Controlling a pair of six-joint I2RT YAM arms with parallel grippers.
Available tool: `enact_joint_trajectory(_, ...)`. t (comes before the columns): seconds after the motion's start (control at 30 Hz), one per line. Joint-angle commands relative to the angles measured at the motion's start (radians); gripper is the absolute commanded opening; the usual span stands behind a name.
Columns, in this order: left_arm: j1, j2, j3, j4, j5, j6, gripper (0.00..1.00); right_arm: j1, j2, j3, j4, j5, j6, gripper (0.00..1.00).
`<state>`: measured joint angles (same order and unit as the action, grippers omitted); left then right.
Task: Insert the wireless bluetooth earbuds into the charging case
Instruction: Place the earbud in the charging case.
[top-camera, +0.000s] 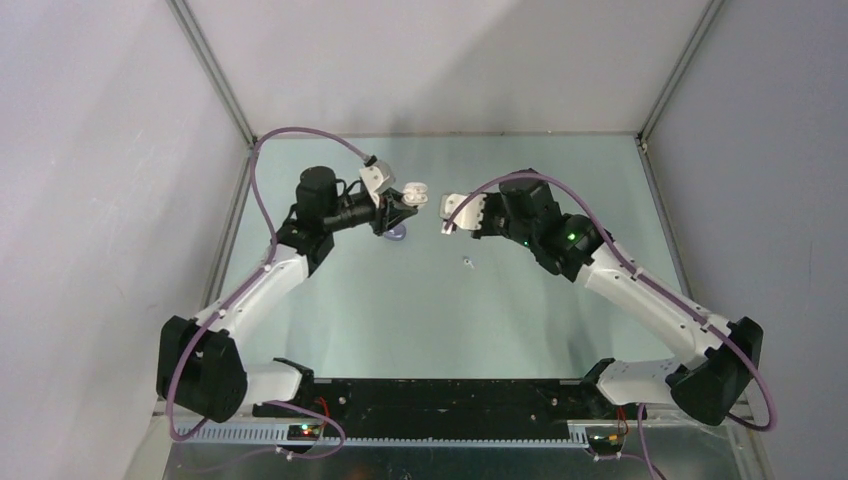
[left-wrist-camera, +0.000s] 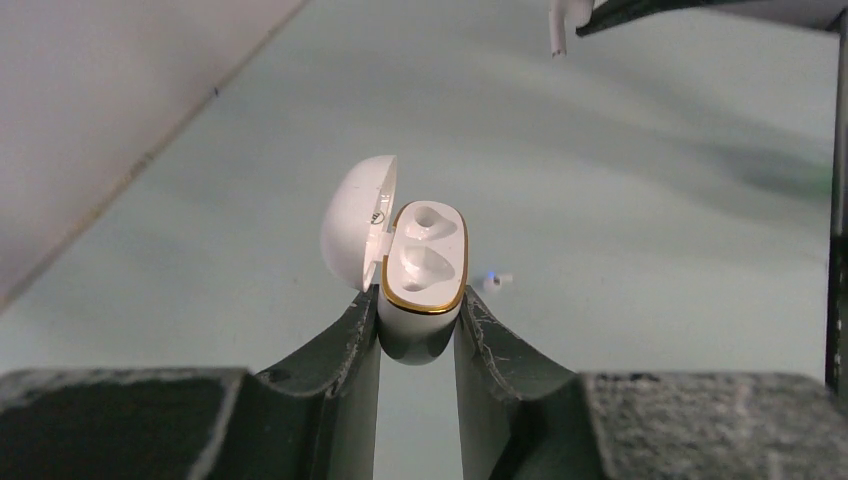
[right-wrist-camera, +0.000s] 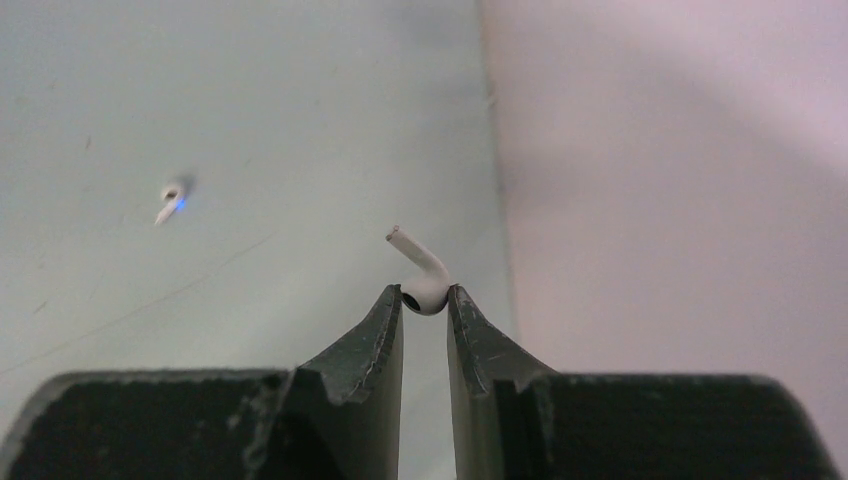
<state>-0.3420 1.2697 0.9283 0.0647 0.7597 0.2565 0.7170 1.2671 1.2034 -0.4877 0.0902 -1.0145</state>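
Observation:
My left gripper (left-wrist-camera: 418, 320) is shut on the white charging case (left-wrist-camera: 424, 265), held above the table (top-camera: 420, 300). The case's lid (left-wrist-camera: 355, 232) is swung open to the left, and both gold-rimmed wells are empty. My right gripper (right-wrist-camera: 425, 298) is shut on the round head of a white earbud (right-wrist-camera: 422, 275), its stem pointing up and left. That earbud (left-wrist-camera: 563, 20) hangs at the top of the left wrist view, apart from the case. In the top view the two grippers (top-camera: 413, 196) (top-camera: 447, 226) face each other. Another white earbud (top-camera: 467, 262) (right-wrist-camera: 172, 198) lies on the table, glowing blue.
A small purplish object (top-camera: 396, 236) lies on the table under the left gripper. Grey walls close in the table at the back and sides. The right gripper is high over the table, with a wall (right-wrist-camera: 680, 200) in the background in its own view.

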Motion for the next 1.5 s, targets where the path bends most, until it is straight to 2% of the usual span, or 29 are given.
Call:
enact_joint_trajectory(0.0, -0.048, -0.003, -0.014, 0.289, -0.05, -0.194, 0.0, 0.089, 0.0, 0.103, 0.077, 0.087, -0.104, 0.0)
enact_joint_trajectory(0.2, -0.09, -0.024, -0.064, 0.377, -0.101, -0.25, 0.0, 0.158, -0.001, 0.105, 0.242, 0.117, -0.171, 0.0)
enact_joint_trajectory(0.33, -0.123, -0.07, -0.128, 0.439, -0.163, -0.217, 0.0, 0.189, 0.013, 0.068, 0.384, 0.175, -0.225, 0.0)
enact_joint_trajectory(0.43, -0.138, -0.102, -0.165, 0.485, -0.193, -0.21, 0.0, 0.195, -0.016, 0.028, 0.493, 0.151, -0.242, 0.0)
enact_joint_trajectory(0.6, -0.145, -0.146, -0.24, 0.587, -0.243, -0.18, 0.0, 0.192, -0.093, -0.222, 0.805, 0.001, -0.439, 0.0)
enact_joint_trajectory(0.7, -0.153, -0.163, -0.262, 0.612, -0.263, -0.11, 0.0, 0.191, -0.086, -0.292, 0.947, -0.033, -0.536, 0.0)
enact_joint_trajectory(0.83, -0.17, -0.156, -0.255, 0.599, -0.264, -0.004, 0.0, 0.187, -0.073, -0.302, 0.995, -0.057, -0.6, 0.0)
enact_joint_trajectory(1.03, -0.184, -0.124, -0.216, 0.598, -0.281, 0.041, 0.0, 0.16, -0.049, -0.307, 1.056, -0.109, -0.703, 0.0)
enact_joint_trajectory(1.27, -0.195, -0.124, -0.184, 0.586, -0.312, 0.015, 0.0, 0.147, -0.071, -0.301, 0.912, -0.124, -0.783, 0.0)
enact_joint_trajectory(1.47, -0.202, -0.131, -0.181, 0.581, -0.321, 0.002, 0.0, 0.151, -0.059, -0.285, 0.864, -0.091, -0.812, 0.0)
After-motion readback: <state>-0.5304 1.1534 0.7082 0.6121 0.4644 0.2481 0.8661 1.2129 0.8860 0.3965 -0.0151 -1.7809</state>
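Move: The right hand holds the earbud; the open charging case in the left fingers lies about 16 cm to its left, 2 cm back and roughly level. For the left hand, the held earbud is some 16 cm to the right, 2 cm ahead. From the right hand, the loose earbud lies 25 cm below, 4 cm left and 1 cm ahead; the purple case 24 cm below, 19 cm left and 8 cm ahead. Right hand carries the earbud up 10 cm and left towards the case, fingers tipping upward; left raises the case. ##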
